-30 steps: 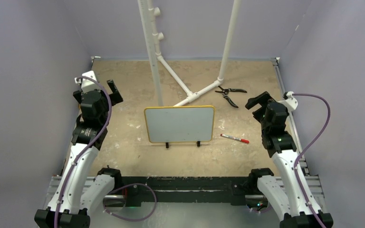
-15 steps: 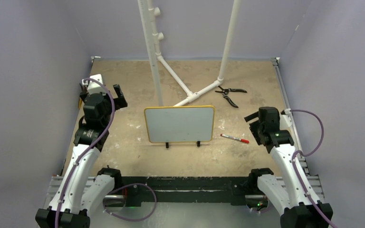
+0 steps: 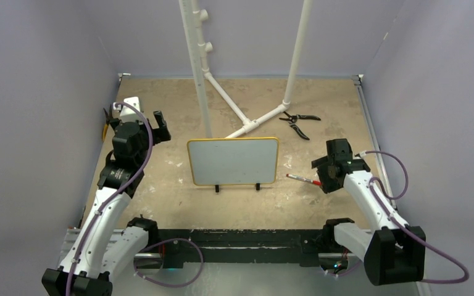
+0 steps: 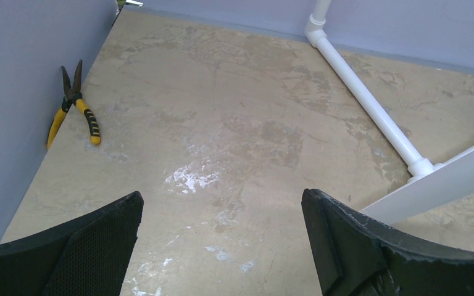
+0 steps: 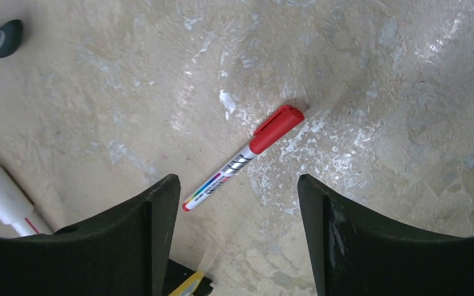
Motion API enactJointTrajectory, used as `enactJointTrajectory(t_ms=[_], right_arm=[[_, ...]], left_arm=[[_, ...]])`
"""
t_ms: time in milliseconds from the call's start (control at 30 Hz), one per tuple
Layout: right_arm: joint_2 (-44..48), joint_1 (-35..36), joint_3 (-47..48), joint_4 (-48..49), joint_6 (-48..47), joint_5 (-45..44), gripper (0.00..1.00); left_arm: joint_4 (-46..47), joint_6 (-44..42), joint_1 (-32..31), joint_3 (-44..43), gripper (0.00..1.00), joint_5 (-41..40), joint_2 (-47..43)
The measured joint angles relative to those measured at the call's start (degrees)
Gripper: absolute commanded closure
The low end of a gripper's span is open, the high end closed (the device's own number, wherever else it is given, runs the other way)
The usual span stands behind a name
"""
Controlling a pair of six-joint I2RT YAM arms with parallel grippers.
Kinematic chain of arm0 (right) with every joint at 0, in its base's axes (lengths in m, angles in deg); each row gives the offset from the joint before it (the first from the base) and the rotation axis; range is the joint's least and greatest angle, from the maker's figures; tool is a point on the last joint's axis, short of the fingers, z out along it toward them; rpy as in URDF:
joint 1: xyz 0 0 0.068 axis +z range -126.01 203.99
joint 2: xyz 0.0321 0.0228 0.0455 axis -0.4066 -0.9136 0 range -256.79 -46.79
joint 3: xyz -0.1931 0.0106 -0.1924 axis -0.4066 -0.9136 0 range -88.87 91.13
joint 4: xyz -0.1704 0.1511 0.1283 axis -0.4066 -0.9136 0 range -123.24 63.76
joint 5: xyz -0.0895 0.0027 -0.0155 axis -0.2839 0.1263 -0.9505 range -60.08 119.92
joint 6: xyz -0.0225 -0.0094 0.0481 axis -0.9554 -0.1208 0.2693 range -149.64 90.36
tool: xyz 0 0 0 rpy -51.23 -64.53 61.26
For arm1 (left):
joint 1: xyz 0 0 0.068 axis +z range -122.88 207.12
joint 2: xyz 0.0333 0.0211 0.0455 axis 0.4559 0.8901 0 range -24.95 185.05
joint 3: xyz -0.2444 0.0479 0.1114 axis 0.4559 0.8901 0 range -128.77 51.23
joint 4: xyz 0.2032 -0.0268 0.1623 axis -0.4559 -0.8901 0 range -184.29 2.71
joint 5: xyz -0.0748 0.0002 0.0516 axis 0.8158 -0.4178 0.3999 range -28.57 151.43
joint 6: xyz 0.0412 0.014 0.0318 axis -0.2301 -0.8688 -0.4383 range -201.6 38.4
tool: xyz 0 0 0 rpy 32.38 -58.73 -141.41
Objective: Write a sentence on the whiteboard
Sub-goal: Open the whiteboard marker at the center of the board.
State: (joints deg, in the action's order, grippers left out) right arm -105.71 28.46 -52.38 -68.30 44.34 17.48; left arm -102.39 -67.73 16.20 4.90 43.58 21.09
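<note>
The whiteboard (image 3: 233,161) stands upright on two black feet in the middle of the table. Its face is blank, and the sentence is not in view. A red-capped marker (image 3: 304,180) lies flat on the table just right of the board. My right gripper (image 3: 321,170) hangs low over it, open. In the right wrist view the marker (image 5: 241,158) lies slantwise just ahead of the right gripper (image 5: 237,185), touching neither finger. My left gripper (image 3: 149,121) is up and left of the board, open wide and empty, with only bare table under it (image 4: 222,195).
A white pipe frame (image 3: 247,120) rises behind the board, one leg reaching the board's top edge. Black pliers (image 3: 299,121) lie at the back right. Yellow-handled pliers (image 4: 74,111) lie by the left wall. The board's yellow corner (image 5: 188,285) is near my right fingers.
My right arm has swung down and left to the marker, its jaws narrowing a little. The left gripper has shifted slightly forward and right. Board and marker have not moved.
</note>
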Motion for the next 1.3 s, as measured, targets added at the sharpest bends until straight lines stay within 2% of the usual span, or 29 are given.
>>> enactJointTrajectory(t_ms=[400, 600, 733, 800, 967, 1000, 1300], right_arm=[[-12.1, 0.0, -0.3, 2.7, 1.7, 0.7, 0.42], [-14.4, 0.0, -0.2, 3.9, 1.7, 0.5, 0.48], [-15.0, 0.0, -0.1, 4.6, 1.3, 0.4, 0.6], [-15.4, 0.0, -0.1, 5.7, 0.9, 0.1, 0.73], [-16.8, 0.0, 0.2, 9.7, -1.5, -0.1, 0.92], [-16.9, 0.0, 0.2, 10.4, -2.2, -0.3, 1.0], [-14.4, 0.0, 0.4, 13.4, -12.6, -3.1, 1.0]], left_arm=[[0.0, -1.1, -2.4, 0.1, 0.01, -1.9, -0.1], [0.0, -1.5, -2.7, 0.1, 0.01, -2.8, -0.4], [0.0, -1.5, -2.7, 0.1, 0.01, -3.4, -0.5], [0.0, -1.5, -2.7, 0.1, 0.01, -3.6, -0.6], [0.0, -1.7, -2.7, 0.1, 0.01, -4.0, -0.6], [0.0, -1.7, -2.7, 0.1, 0.01, -4.1, -0.6], [0.2, -3.3, -2.7, 0.2, 0.01, -3.9, -0.8]])
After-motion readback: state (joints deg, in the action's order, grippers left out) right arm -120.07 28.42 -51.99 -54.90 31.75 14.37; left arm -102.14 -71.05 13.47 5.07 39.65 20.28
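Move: The marker lies on the table under the right hand, its middle about 3 cm left, 1 cm ahead and 6 cm below, with the red cap at its right end. The whiteboard's middle stands about 30 cm left of this hand and 5 cm ahead, roughly level in height, and the black pruner lies some 22 cm ahead, 6 cm left and 6 cm below. From the left hand the marker is about 56 cm right, 8 cm back and 25 cm below. The right hand, its fingers still part open, sinks almost straight down about 5 cm onto the marker, the fingertips tipping about 10 degrees steeper as it goes, and stops close above the table while the fingers go on closing. Then it slides some 3 cm forward at that height as the fingers shut, pinching the marker where the red cap meets the white barrel, and at the very end starts up by 1 to 2 cm, easing slightly right and turning a little counter-clockwise with the marker held. ##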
